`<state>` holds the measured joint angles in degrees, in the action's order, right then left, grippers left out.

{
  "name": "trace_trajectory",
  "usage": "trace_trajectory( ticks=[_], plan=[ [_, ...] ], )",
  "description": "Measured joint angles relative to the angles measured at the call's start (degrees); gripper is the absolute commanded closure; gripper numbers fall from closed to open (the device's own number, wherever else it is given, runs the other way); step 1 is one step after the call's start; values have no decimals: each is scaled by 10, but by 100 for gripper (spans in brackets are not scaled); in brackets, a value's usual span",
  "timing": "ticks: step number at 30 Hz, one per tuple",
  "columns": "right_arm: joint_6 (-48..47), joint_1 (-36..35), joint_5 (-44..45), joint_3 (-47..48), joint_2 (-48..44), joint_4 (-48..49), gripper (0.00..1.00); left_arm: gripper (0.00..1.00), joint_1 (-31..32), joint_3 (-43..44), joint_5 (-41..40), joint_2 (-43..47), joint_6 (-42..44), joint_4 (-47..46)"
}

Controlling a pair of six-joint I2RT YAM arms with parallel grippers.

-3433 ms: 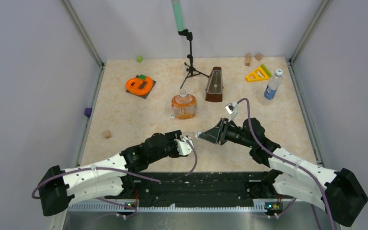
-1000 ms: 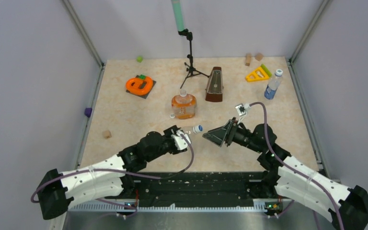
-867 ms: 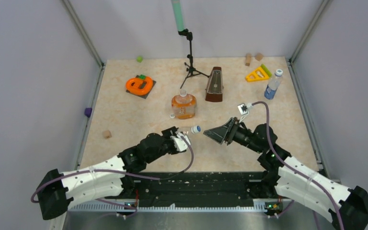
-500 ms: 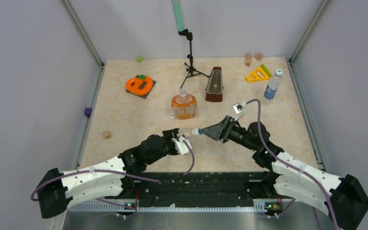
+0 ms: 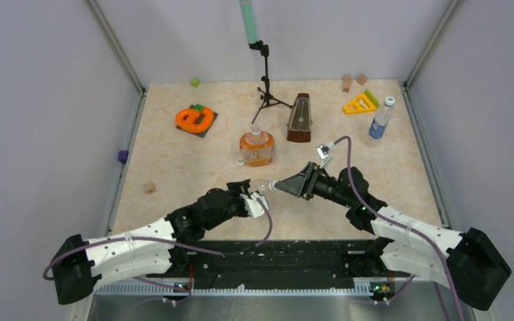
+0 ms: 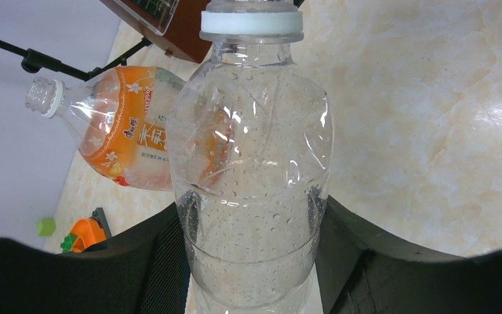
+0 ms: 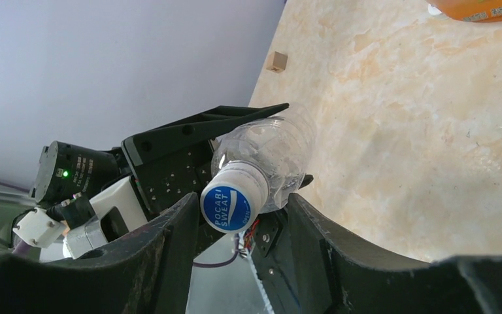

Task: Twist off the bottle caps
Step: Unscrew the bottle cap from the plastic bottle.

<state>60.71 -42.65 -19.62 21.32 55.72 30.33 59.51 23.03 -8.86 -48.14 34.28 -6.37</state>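
Note:
My left gripper point(image 5: 254, 194) is shut on a plain clear bottle point(image 6: 251, 163), held off the table with its neck pointing right. Its cap point(image 7: 234, 206), white with a blue top, sits between the fingers of my right gripper point(image 7: 242, 199). Those jaws stand either side of the cap, with a gap still showing on the right side. In the top view the cap still shows at the mouth of my right gripper point(image 5: 278, 186). The squat orange bottle point(image 5: 256, 148) stands mid-table with a bare threaded neck point(image 6: 42, 98). A blue-labelled bottle point(image 5: 380, 119) stands capped at the far right.
A brown metronome point(image 5: 300, 118) and a black tripod stand point(image 5: 266, 87) stand behind the orange bottle. An orange ring toy point(image 5: 195, 118) lies at the back left and a yellow triangle point(image 5: 359, 103) at the back right. A wooden block point(image 5: 149, 188) lies at the left.
My right gripper has moved left onto the bottle's neck and its jaws are closing around the cap. The left gripper has kept its hold on the bottle.

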Motion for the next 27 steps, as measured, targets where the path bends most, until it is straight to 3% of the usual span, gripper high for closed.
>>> trace_trajectory(
  ticks=[6,10,14,23,27],
  plan=[
    [0,0,-4,2,12,4,61,100,2,0,-3,0,5,11],
    [-2,0,-10,4,19,6,83,100,2,0,-9,0,9,19],
    [-17,0,-16,6,22,4,93,100,2,0,-13,0,9,22],
    [-143,0,-68,75,32,-109,98,100,-5,6,19,3,-46,57],
    [-228,1,-94,111,33,-162,98,100,-66,53,136,-8,-108,133]
  ],
)
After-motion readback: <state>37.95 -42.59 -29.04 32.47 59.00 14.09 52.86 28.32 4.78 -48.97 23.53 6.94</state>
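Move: The plastic bottle's blue-topped cap sits between the right hand's open fingers, about 1 cm back of their midpoint and level with it. The orange-label bottle stands some 15 cm ahead and 8 cm left of that hand, the metronome about 27 cm ahead and 8 cm right, both with their middles roughly 12 cm lower. From the left hand, which holds the bottle, the cap is about 9 cm right, 1 cm back and 5 cm up. Right fingers shut on the cap and roll about 20 degrees counter-clockwise, facing it; left counter-turns the held bottle. ##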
